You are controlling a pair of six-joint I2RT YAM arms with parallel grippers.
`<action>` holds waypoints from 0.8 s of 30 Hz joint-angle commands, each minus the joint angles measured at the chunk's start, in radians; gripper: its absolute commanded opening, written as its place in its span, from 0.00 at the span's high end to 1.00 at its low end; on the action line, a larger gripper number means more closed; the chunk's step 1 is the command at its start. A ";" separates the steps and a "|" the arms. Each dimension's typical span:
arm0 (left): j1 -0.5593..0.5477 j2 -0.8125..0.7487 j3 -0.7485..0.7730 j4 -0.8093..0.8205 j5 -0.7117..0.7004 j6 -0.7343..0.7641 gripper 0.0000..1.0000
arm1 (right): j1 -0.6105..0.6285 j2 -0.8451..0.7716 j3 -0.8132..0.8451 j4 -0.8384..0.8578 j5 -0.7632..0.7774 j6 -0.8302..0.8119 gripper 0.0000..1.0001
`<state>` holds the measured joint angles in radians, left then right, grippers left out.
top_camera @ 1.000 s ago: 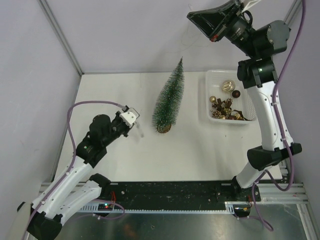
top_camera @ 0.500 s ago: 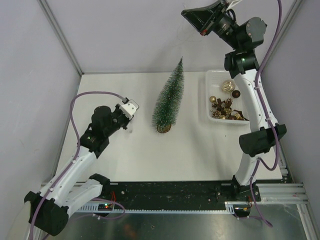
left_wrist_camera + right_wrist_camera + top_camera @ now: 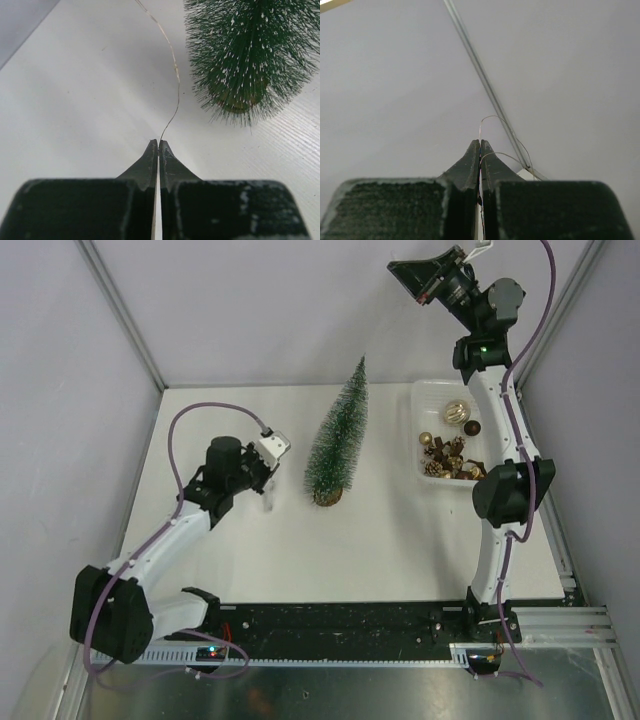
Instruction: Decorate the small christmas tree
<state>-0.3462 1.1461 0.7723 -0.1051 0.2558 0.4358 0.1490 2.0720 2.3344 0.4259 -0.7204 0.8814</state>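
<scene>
The small christmas tree (image 3: 338, 435) stands upright mid-table on its round wooden base (image 3: 328, 497). Its frosted lower bristles (image 3: 250, 55) fill the upper right of the left wrist view. My left gripper (image 3: 268, 496) hovers low just left of the base, shut (image 3: 158, 142) on a thin wire (image 3: 175, 75) that runs up past the tree's left side. My right gripper (image 3: 415, 278) is raised high above the table's back right, facing the wall. It is shut (image 3: 480, 142) on the same kind of thin wire (image 3: 492, 119), which loops out from the tips.
A white basket (image 3: 418, 430) at the back right holds gold and brown ornaments (image 3: 455, 412). Grey walls with metal corner posts (image 3: 120, 315) enclose the table on three sides. The right arm's links rise over the basket's right side.
My left gripper has moved lower. The right arm has come down somewhat and its raised gripper shifted slightly right. Both grippers stayed shut on the wire.
</scene>
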 commanded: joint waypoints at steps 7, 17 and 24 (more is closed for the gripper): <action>0.010 0.086 0.055 0.054 0.081 -0.067 0.99 | -0.032 0.073 -0.046 0.132 -0.035 0.096 1.00; 0.009 0.067 0.039 0.099 0.090 -0.082 0.38 | -0.080 0.022 -0.247 0.177 -0.052 0.083 1.00; 0.008 -0.009 0.016 0.099 0.054 -0.092 0.19 | -0.168 -0.073 -0.446 0.228 -0.067 0.079 1.00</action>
<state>-0.3443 1.2072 0.7818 -0.0460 0.3225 0.3576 0.0341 2.1223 1.9392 0.5598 -0.7673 0.9688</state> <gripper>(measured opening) 0.792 0.010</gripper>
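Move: Just under the left hand's shut fingers, about 7 cm down and 1 cm to the left, is the clear tube on the end of the thin wire it pinches. The christmas tree stands some 14 cm to this hand's right and about 1 cm farther out. From the right hand, which is high up with wire in its fingers, the tree is about 16 cm back, 16 cm left and 29 cm lower; the basket is level with that hand, 18 cm right and 44 cm down. Dipping about 2.5 cm towards the table with a slight drift right towards the tree, the left hand spreads its fingers wide and lets go of the wire, then starts to lift. Meanwhile the right hand, still shut on its wire, sinks some 17 cm beyond the tree while going forward about 8 cm and, late on, right 5 cm, tipping about 20 degrees downward. ##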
